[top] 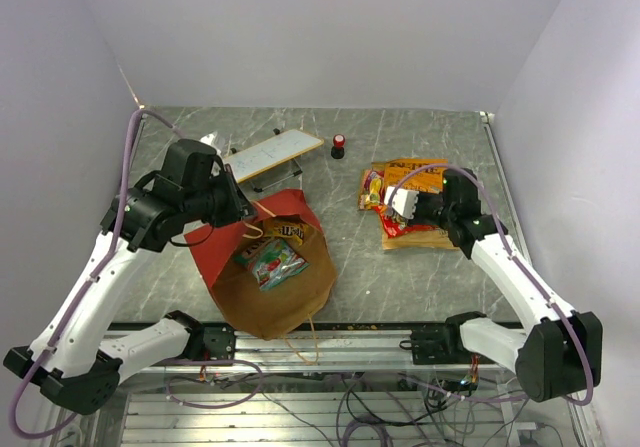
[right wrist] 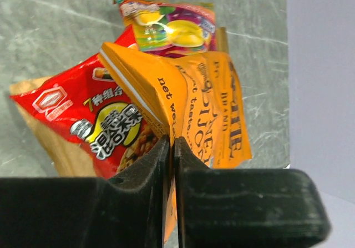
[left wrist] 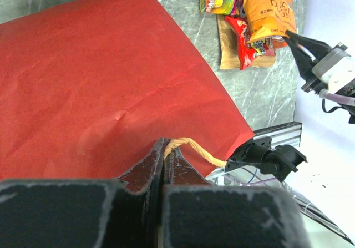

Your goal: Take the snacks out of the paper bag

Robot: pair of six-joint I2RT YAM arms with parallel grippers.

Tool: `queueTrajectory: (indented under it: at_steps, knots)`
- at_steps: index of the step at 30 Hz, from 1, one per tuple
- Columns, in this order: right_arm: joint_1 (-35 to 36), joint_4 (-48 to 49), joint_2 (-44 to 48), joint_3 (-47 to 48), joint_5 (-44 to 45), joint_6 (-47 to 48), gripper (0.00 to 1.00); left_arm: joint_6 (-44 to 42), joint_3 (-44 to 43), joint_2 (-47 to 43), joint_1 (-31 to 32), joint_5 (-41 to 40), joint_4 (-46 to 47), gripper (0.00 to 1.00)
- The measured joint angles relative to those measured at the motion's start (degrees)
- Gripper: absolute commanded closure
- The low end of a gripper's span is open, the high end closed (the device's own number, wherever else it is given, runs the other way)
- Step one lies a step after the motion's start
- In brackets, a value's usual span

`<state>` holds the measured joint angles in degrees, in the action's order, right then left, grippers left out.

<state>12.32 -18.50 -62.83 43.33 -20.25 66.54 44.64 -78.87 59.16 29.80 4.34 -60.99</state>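
Observation:
The paper bag (top: 262,285) lies on its side, red outside, brown mouth toward the near edge. My left gripper (top: 243,217) is shut on its tan twisted handle (left wrist: 191,147), fingertips (left wrist: 157,158) against the red paper bag (left wrist: 100,76). Inside the mouth lie a multicolour packet (top: 270,262) and a brown packet (top: 286,230). To the right, snacks (top: 410,199) are piled on the table. My right gripper (right wrist: 171,143) is shut on the edge of an orange packet (right wrist: 205,109), held above a red packet (right wrist: 94,127) and a yellow-purple packet (right wrist: 169,29). In the top view the right gripper (top: 392,205) sits over that pile.
A flat white board (top: 272,154) lies at the back, a small red-and-black cylinder (top: 338,146) beside it. A brown packet (right wrist: 52,148) lies under the pile. Walls close in on three sides. A metal rail (top: 350,342) runs along the near edge.

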Motion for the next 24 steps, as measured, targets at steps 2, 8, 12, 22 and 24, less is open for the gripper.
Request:
queueTrajectory:
  at_steps: [2, 8, 12, 22, 24]
  knots:
    - [0.00, -1.20, 0.81, -1.33, -0.20, -0.04, 0.78, 0.37, 0.00, -0.31, 0.00, 0.00, -0.04, 0.93]
    - [-0.04, -5.53, 4.15, -4.74, -2.49, -0.76, 0.63, 1.70, 0.63, -2.29, 0.00, -0.02, -0.09, 0.93]
    - [-0.04, -9.86, 8.00, -6.51, -3.93, -1.49, 0.58, 2.47, 0.74, -3.06, 0.00, -0.04, -0.13, 0.93]
    - [2.47, -17.40, 16.83, 3.74, -15.28, -11.58, 0.50, 3.74, 0.74, -2.95, 0.00, -0.09, -0.35, 0.93]
    - [3.56, -16.41, 18.99, 4.57, -18.99, -15.98, 0.50, 3.87, 0.74, -2.95, 0.00, -0.07, -0.37, 0.93]
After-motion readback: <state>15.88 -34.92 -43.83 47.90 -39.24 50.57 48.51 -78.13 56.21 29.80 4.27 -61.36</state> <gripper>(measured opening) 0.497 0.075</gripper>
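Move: The right fingers hold the near end of the orange chip bag, whose middle lies about 7 cm ahead and 5 cm lower. The snack pile under it centres some 3 cm ahead of this hand and 10 cm below. In the pile, the red snack bag sits about 3 cm back and 5 cm left, the purple-yellow packet 5 cm ahead and 11 cm left, both some 10 cm down. From the left hand, the pile is roughly 38 cm right, 15 cm ahead and 26 cm lower. Open the right fingers to about half and let go of the orange chip bag on the snack pile, drawing the hand back about 6 cm and down 4 as they part. Then swing up some 11 cm, still backing off and bearing left away from the pile, rolling the hand's left side up about 20 degrees. ##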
